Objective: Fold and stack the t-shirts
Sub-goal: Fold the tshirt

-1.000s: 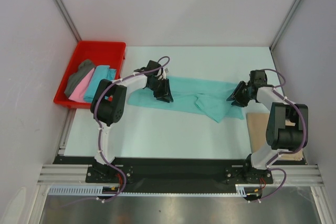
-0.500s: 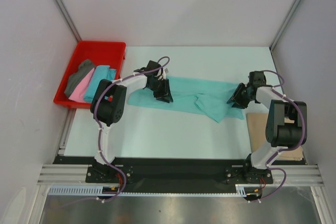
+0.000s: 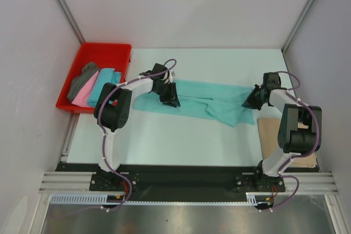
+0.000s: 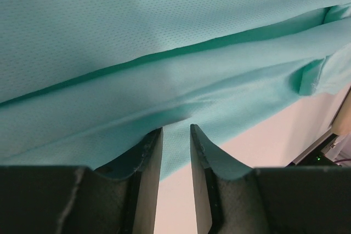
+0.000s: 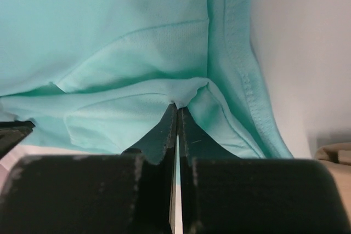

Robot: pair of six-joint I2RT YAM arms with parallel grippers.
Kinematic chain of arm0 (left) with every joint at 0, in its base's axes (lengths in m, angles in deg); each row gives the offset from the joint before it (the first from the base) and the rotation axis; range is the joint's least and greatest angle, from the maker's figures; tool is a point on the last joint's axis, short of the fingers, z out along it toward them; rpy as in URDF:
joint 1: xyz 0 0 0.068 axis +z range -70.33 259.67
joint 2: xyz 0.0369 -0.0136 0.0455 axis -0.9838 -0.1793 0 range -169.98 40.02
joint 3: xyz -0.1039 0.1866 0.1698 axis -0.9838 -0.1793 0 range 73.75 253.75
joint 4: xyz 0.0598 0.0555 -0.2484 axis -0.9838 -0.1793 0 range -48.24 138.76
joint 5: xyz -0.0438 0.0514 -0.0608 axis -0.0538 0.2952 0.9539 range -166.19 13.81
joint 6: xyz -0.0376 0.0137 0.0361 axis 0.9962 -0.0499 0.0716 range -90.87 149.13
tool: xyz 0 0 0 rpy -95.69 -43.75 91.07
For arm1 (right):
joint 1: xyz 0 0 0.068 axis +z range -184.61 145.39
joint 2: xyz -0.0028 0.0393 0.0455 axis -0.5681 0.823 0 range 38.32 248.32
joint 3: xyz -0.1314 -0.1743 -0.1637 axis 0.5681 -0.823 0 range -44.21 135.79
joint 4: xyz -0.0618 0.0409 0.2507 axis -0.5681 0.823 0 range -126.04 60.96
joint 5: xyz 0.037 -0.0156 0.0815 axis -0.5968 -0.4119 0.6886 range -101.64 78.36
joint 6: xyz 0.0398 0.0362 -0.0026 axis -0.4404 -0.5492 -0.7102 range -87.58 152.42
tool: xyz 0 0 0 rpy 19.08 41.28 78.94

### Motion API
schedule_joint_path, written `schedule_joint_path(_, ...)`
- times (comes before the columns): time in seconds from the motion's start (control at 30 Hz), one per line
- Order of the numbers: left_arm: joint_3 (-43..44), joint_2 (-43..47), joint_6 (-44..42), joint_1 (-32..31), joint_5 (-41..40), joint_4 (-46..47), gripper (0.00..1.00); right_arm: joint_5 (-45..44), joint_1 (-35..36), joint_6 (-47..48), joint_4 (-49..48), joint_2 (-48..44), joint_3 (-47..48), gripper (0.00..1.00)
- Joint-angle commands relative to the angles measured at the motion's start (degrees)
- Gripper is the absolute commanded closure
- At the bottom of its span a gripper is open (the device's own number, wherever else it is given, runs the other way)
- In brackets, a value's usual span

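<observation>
A mint green t-shirt (image 3: 203, 100) lies stretched in a long band across the middle of the table. My left gripper (image 3: 170, 101) rests on its left part. In the left wrist view that gripper (image 4: 176, 129) is open, with a gap between its jaws. Their tips sit at a fold of the mint cloth (image 4: 164, 42), and cloth shows through the gap. My right gripper (image 3: 250, 102) is at the shirt's right end. Seen from the right wrist, it (image 5: 176, 108) is shut on a pinched ridge of mint cloth (image 5: 137, 53). A folded tan t-shirt (image 3: 277, 135) lies under the right arm.
A red tray (image 3: 98, 61) at the back left holds dark grey (image 3: 82, 79), pink (image 3: 85, 92) and turquoise (image 3: 104, 83) t-shirts. Grey walls close in both sides. A corner of the tan shirt (image 5: 334, 154) shows at the right in the right wrist view.
My right gripper has shut on the mint shirt's right end and drawn it slightly right; the bunched lower flap shifted with it. The left gripper has not moved.
</observation>
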Motion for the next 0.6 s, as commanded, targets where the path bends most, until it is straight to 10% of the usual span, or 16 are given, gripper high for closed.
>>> schedule_joint_path(0.0, -1.1, 2.3, -1.2, 0.6, -0.9, -0.2, 0.67, -1.6, -1.6, -1.3, -2.7, -0.5, 3.5, 1.0)
schedule_joint_path(0.2, -1.1, 1.9, -1.2, 0.5, -0.6, 0.0, 0.68, 2.2, -2.4, -3.0, -4.7, 3.2, 5.8, 0.98)
schedule_joint_path(0.33, -1.0, 1.9, -1.4, 0.6, -0.5, 0.0, 0.68, 5.2, -2.4, -3.3, -5.6, 5.7, 7.4, 0.73)
schedule_joint_path(0.57, -0.8, 2.0, -1.2, 0.6, 0.4, 0.3, 0.68, 5.5, -2.2, 0.5, 0.3, 2.4, 7.2, 0.62)
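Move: The right gripper already pinches the raised fold at the right end of the half-folded t-shirt. The shirt's far right corner is about 9 cm ahead, 2 cm right and 3 cm lower. From this hand, the loose sleeve flap's tip is some 10 cm back and 6 cm left, and the cardboard's middle is roughly 16 cm back and 17 cm right. From the left gripper, that far corner is about 9 cm ahead and 31 cm right. Keep the right fingers shut on the fold and drag it forward towards the shirt's far edge, rising a little over 1 cm and easing about 1 cm right at first. About halfway along the 4 cm reach, begin opening, dip slightly, and let go of the cloth with the fingers a bit over a third open. Leave the left gripper still, resting on the shirt. ##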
